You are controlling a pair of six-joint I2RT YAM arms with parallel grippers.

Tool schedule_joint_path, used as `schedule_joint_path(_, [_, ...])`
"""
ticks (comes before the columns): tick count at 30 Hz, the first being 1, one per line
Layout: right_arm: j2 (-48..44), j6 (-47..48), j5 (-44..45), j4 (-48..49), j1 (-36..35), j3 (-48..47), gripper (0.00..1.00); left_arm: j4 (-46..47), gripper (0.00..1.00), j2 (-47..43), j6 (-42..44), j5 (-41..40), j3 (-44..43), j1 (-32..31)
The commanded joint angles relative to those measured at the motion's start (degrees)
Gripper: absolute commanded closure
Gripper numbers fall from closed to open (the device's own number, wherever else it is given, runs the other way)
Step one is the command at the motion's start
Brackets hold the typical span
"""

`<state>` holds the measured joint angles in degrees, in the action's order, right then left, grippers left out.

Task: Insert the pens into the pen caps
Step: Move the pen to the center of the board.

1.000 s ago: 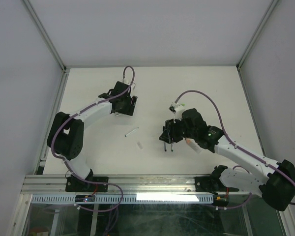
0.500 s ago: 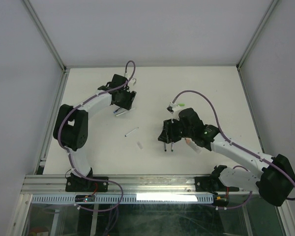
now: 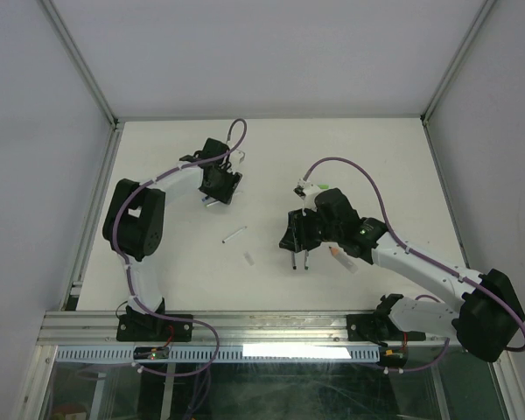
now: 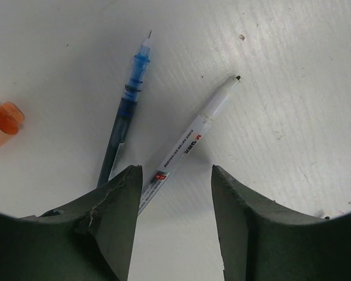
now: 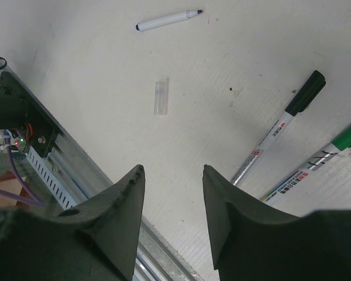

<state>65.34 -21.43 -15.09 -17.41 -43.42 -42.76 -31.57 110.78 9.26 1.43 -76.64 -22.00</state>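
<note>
In the left wrist view two uncapped pens lie on the white table: a dark blue pen [image 4: 128, 111] and a white pen [image 4: 193, 134]. The white pen's lower end runs under my left finger. An orange pen cap [image 4: 3, 120] sits at the left edge. My left gripper [image 4: 175, 175] [image 3: 217, 194] hangs open just above them, holding nothing. In the right wrist view a white pen [image 5: 167, 19] and a clear pen cap [image 5: 160, 96] lie ahead of my right gripper [image 5: 172, 170] [image 3: 299, 262], which is open and empty. A black-capped pen [image 5: 281, 132] and a green-capped pen [image 5: 322, 161] lie to its right.
The table's metal front rail [image 5: 52, 158] runs close along the left of the right wrist view. In the top view an orange-tipped piece [image 3: 335, 251] lies beside the right arm and a light green bit [image 3: 322, 185] behind it. White walls enclose the table [image 3: 376, 157].
My left arm has lowered its gripper over the two pens, and its jaws have narrowed somewhat. The right arm shifted only a little.
</note>
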Motion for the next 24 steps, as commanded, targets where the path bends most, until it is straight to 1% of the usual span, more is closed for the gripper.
schedule_joint_path(1, [-0.3, 0.4, -0.9, 1.9, 0.2, -1.9, 0.54, 1.2, 0.49, 1.3, 1.8, -1.0, -1.9, 0.8])
schedule_joint_path(5, [-0.2, 0.9, -0.7, 1.5, 0.2, -2.2, 0.54, 0.0, 0.52, 2.7, 2.1, 0.1, -2.5, 0.8])
schedule_joint_path(11, [0.1, 1.4, -0.6, 1.3, 0.2, -2.5, 0.54, -3.0, 0.66, 3.5, 2.7, 5.2, -3.4, 0.8])
schedule_joint_path(17, [0.1, 1.3, -0.1, 1.4, 0.2, -2.2, 0.54, -4.3, 0.78, 3.2, 2.1, 7.1, -3.6, 0.7])
schedule_joint_path(21, [-0.8, 0.1, 2.2, 2.0, 0.2, -1.1, 0.54, -4.3, 0.81, 2.6, 0.6, 9.8, -4.2, 0.0])
schedule_joint_path(24, [-1.4, -1.3, 4.1, 2.7, 0.2, -0.4, 0.54, -4.3, 0.82, 2.6, -0.7, 11.3, -4.9, -1.6])
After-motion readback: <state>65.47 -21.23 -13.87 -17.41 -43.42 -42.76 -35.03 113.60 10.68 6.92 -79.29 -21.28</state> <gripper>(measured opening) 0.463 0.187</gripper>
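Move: The capless white pen lies almost under the left hand, its middle about 1 cm ahead, 2 cm to the right and 2 cm below. The blue pen is some 4 cm straight ahead, the orange cap about 8 cm ahead and 7 cm left, and the short white marker 10 cm back and 5 cm right. From the right hand, the white pen is roughly 21 cm ahead, 18 cm left and 12 cm down. The half-open fingers of the left hand pinch the white pen in its rear half, nearer the tail than the tip. The hand first sinks about 1 cm onto it, then stays in place while the fingers close to a narrow gap, and finally eases about 1 cm back and to the right, its fingertips tilting back some 5 degrees. ##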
